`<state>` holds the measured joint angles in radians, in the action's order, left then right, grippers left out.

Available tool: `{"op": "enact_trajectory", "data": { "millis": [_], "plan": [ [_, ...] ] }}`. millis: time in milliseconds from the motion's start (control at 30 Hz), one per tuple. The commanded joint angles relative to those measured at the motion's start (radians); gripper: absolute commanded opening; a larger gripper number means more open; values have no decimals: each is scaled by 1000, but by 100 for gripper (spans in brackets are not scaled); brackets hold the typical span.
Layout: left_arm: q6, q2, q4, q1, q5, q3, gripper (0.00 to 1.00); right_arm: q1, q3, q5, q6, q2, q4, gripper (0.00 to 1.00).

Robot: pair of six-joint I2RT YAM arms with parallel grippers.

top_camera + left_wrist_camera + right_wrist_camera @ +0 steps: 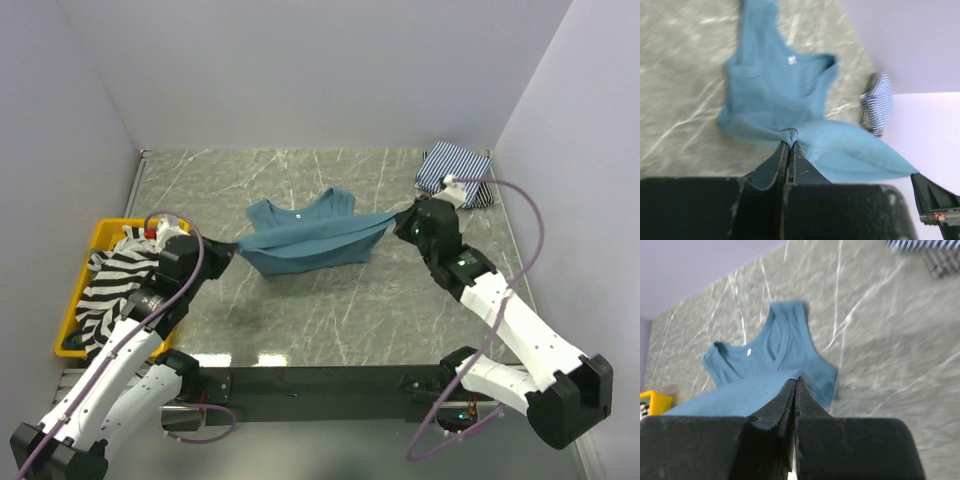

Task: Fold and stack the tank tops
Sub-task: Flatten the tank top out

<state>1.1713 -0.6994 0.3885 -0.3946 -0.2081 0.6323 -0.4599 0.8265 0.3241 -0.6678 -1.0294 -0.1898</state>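
Observation:
A teal-blue tank top lies mid-table with its lower hem lifted and stretched between both grippers. My left gripper is shut on the hem's left corner. My right gripper is shut on the right corner. The straps and neckline rest flat on the table. A folded pinstriped tank top sits at the back right. A black-and-white striped tank top fills the yellow bin at the left.
The grey marbled table is walled on three sides. The yellow bin stands close beside my left arm. Cables loop over both arms.

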Motion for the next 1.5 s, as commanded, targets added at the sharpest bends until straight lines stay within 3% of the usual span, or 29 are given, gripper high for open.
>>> {"op": "enact_trajectory", "data": {
  "millis": [0,400,633,767,867,1033,1167,1300,1400,1433,1467],
  "plan": [
    [-35,-29,-27,8,-22,148,1,7,167,108,166,38,-235,0],
    [-90,-114,-80,8,29,565,1,4,699,-14,402,69,-336,0],
    [-73,-34,-181,7,35,661,1,6,997,-85,422,78,-297,0],
    [-33,-54,-202,8,68,696,1,4,1227,-197,395,-61,-420,0],
    [-27,-69,-129,7,18,727,1,6,1214,-212,386,-64,-418,0],
    [17,-75,-201,8,-7,632,1,6,1180,-269,387,-132,-473,0],
    [-2,-227,-270,10,-27,647,1,24,1114,-273,404,-234,-396,0],
    [-26,-409,-385,74,64,750,1,108,1192,-333,376,-383,-327,0],
    [-6,-578,-479,158,223,900,1,165,1359,-395,343,-533,-301,0],
    [-2,-624,-484,178,254,953,1,179,1485,-404,329,-616,-310,0],
    [-1,-712,-470,218,291,1071,1,193,1554,-417,321,-658,-319,0]
  ]
}}
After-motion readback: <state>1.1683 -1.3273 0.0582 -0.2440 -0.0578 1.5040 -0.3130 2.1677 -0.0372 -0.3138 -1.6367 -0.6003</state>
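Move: Both hands already grip a lower corner of the blue tank top, raised off the table. The neck end, still lying on the table, is about 22 cm ahead and 15 right of the left hand, some 17 below; from the right hand it is about 16 ahead, 20 left and 19 below. The folded stack lies roughly 28 ahead and 21 right of the right hand; the yellow bin is some 25 left of the left hand and 3 back. Both hands keep their pinch on the hem corners and hoist the tank top fast, the left about 35 cm and the right about 42, drawing back near the top as the fingers tip upward some 45 degrees. Then they swing forward 20 cm or more towards the far edge, sinking and partly levelling again, the right sinking more. ##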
